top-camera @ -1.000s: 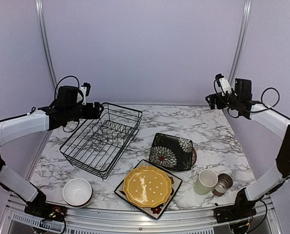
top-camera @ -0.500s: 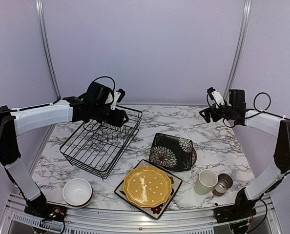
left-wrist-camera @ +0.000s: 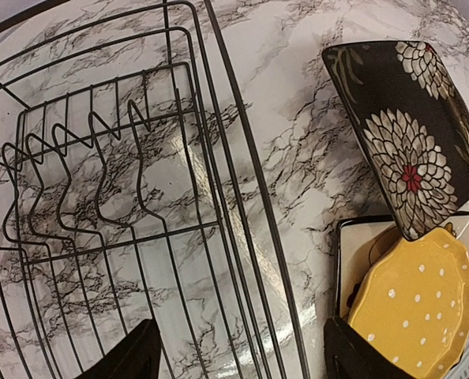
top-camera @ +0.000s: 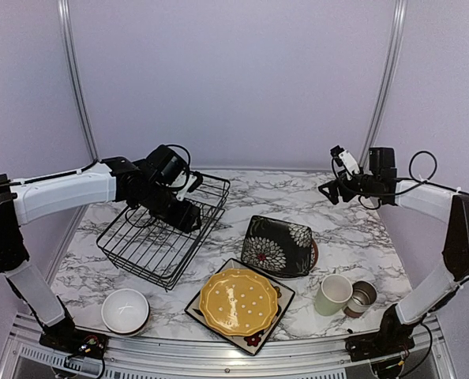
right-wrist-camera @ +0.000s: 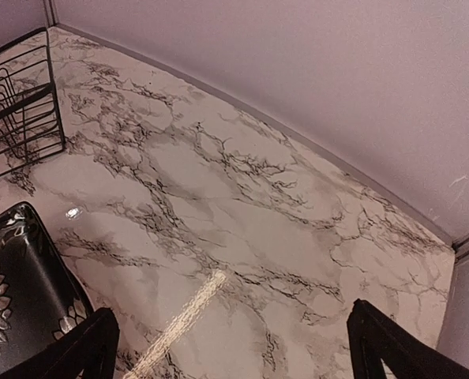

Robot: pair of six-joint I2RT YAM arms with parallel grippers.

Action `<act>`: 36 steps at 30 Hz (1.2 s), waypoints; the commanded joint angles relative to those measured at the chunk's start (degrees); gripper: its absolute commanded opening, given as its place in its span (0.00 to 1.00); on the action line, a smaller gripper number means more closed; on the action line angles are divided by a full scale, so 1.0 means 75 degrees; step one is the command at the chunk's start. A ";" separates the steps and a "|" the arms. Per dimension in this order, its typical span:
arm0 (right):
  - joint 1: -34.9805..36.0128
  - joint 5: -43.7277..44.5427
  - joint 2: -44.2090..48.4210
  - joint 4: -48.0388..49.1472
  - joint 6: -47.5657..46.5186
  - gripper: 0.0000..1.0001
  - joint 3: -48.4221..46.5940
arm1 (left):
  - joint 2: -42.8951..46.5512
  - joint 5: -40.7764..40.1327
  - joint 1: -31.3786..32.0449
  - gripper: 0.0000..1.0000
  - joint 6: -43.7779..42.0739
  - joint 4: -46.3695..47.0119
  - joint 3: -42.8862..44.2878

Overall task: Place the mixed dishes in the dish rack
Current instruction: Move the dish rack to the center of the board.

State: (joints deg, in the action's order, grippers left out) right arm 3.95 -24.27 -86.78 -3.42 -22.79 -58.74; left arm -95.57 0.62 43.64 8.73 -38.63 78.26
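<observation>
The dish rack (top-camera: 133,266), a black wire basket, stands at the left with nothing in it. My left gripper (top-camera: 189,217) hangs open over the rack's right side; in the left wrist view the gripper (left-wrist-camera: 242,359) straddles the rack's rim wire (left-wrist-camera: 263,197), holding nothing. A black flowered plate (top-camera: 278,246) (left-wrist-camera: 412,134) lies at the centre. A yellow dotted plate (top-camera: 238,302) (left-wrist-camera: 416,308) rests on a dark-rimmed cream square plate (top-camera: 250,339). A white bowl (top-camera: 125,309) sits front left, with a pale green mug (top-camera: 332,294) and a grey-brown cup (top-camera: 362,298) front right. My right gripper (top-camera: 325,192) (right-wrist-camera: 234,347) hovers open above bare marble at the far right.
The marble table (top-camera: 337,229) ends at purple walls at the back and both sides. The right wrist view catches the black flowered plate's edge (right-wrist-camera: 21,292) and a corner of the rack (right-wrist-camera: 54,87).
My left arm has swung right and down from the rack's far left corner to over its right side, its jaws narrowing briefly. The right gripper has shifted slightly left and lower.
</observation>
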 commanded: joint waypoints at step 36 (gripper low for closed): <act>0.0455 -0.0503 -0.0018 -0.0350 -0.0274 0.99 -0.0021 | -0.2036 -0.1054 0.0513 0.28 0.0810 -0.1616 0.2366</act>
State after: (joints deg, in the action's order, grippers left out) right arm 6.74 -26.74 -87.13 -5.23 -24.71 -58.74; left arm -108.71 -4.23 48.05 14.48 -48.23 92.66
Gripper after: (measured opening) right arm 0.985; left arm 0.310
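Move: The dish rack's right rim, at the spot to grip, lies about 4 cm to the left hand's right, 4 cm below it and hardly ahead. The black flowered plate stands about 20 cm to that hand's right and 1 cm back; the yellow plate is roughly 12 cm to its right and 15 cm back, both on the table side well below. From the right hand, the rim spot is some 30 cm left, 12 cm back and 8 cm lower. Ease the left gripper back about 3.5 cm, then sink it beside the dish rack's right rim and come forward again some 4 cm, edging right all the while and rising a touch at the end. Narrow the fingers from three quarters to about a third open, straddling the rim wires. Shift the open right hand about 3 cm, mostly left, towards the rack. ##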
